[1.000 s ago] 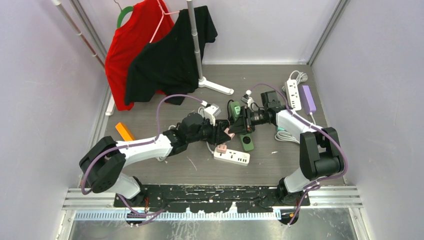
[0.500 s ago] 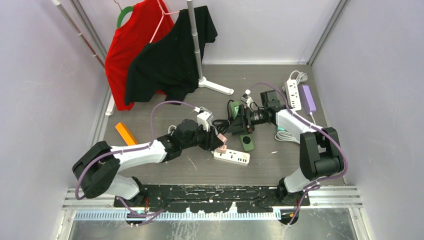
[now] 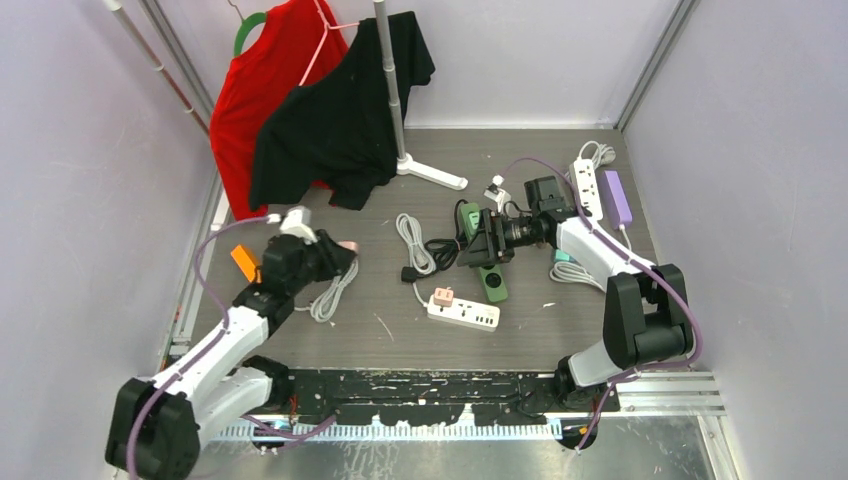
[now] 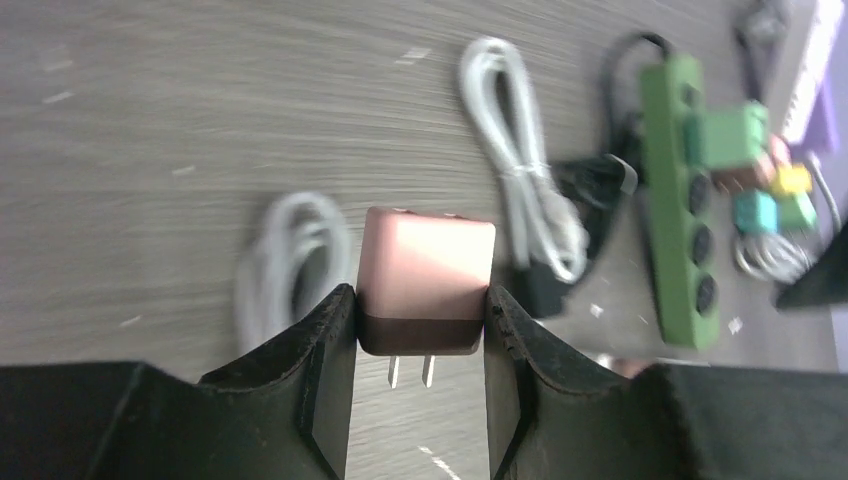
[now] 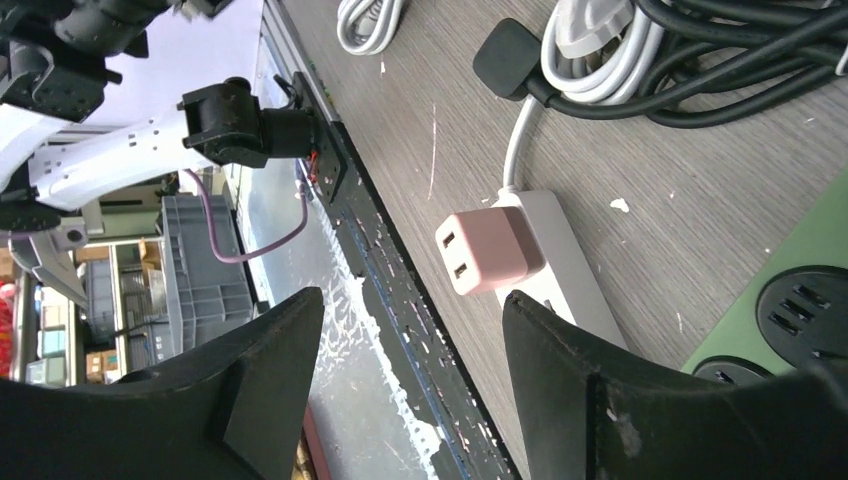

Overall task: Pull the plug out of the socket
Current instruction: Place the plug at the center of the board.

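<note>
My left gripper (image 4: 420, 330) is shut on a pink plug (image 4: 427, 275), whose two bare prongs hang free above the table. From above, this gripper (image 3: 338, 252) sits at the table's left, far from the sockets. The green socket strip (image 3: 490, 280) lies mid-table. My right gripper (image 3: 474, 242) hovers over the strip's far end, open and empty. Its wrist view shows both fingers (image 5: 590, 380) spread wide, with the green strip (image 5: 800, 300) at the lower right edge.
A white power strip (image 3: 470, 314) carries a second pink plug (image 3: 441, 297). White cable coils (image 3: 330, 290) and black cable (image 3: 440, 247) lie between the arms. An orange block (image 3: 247, 263) sits left. White (image 3: 587, 187) and purple (image 3: 618, 197) strips lie back right. Shirts (image 3: 330, 110) hang behind.
The left arm has swung from the green strip far to the left, carrying the pink plug away. The right gripper has opened.
</note>
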### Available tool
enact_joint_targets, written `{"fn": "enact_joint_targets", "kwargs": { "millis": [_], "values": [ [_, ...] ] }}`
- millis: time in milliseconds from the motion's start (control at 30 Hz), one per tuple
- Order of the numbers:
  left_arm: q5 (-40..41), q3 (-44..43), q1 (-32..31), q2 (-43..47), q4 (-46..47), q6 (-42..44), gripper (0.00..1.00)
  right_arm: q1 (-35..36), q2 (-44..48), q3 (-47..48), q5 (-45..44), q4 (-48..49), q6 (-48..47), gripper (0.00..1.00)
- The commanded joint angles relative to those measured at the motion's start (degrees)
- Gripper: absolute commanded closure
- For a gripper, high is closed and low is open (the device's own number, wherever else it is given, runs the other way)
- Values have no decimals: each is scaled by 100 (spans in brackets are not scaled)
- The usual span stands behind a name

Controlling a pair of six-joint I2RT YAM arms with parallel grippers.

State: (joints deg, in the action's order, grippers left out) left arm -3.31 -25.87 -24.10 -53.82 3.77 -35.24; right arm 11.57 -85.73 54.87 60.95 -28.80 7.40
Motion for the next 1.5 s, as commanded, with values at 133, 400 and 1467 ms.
{"fn": "enact_joint_targets", "kwargs": {
  "millis": [133, 400, 1467],
  "values": [
    [-319, 521, 2054, -59, -396, -1003, 100, -86, 319, 217, -94, -73, -258, 29],
    [682, 155, 2436, -1016, -968, -1402, 100, -103, 322, 220, -79, -75, -281, 29],
    [183, -188, 2437, 308, -1911, -1386, 0, -158, 526, 250, 16, -231, -556, 28]
  ]
}}
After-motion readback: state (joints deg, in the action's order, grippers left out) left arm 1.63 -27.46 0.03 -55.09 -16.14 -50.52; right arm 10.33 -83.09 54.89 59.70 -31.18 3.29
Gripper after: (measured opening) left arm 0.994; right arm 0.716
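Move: I hold the pink plug in my left hand; the bare spot on the board that it goes to is about 14 cm to the left, level fore and aft, and 10 cm below. The orange strip lies some 25 cm to my left hand's left and 1 cm ahead, the white cord coil about 7 cm left and 2 cm back, both roughly 11 cm below. From my right hand the spot is some 40 cm left, 3 cm ahead and 13 cm down. Keeping the pink plug pinched, I swing my left hand about 14 cm left over the cord coil while sinking 10 cm to the board, turning the wrist some 40 degrees counter-clockwise and tipping the fingers further down. There I pause, spread the fingers wide to let go of the plug, and rise about 5 cm. ##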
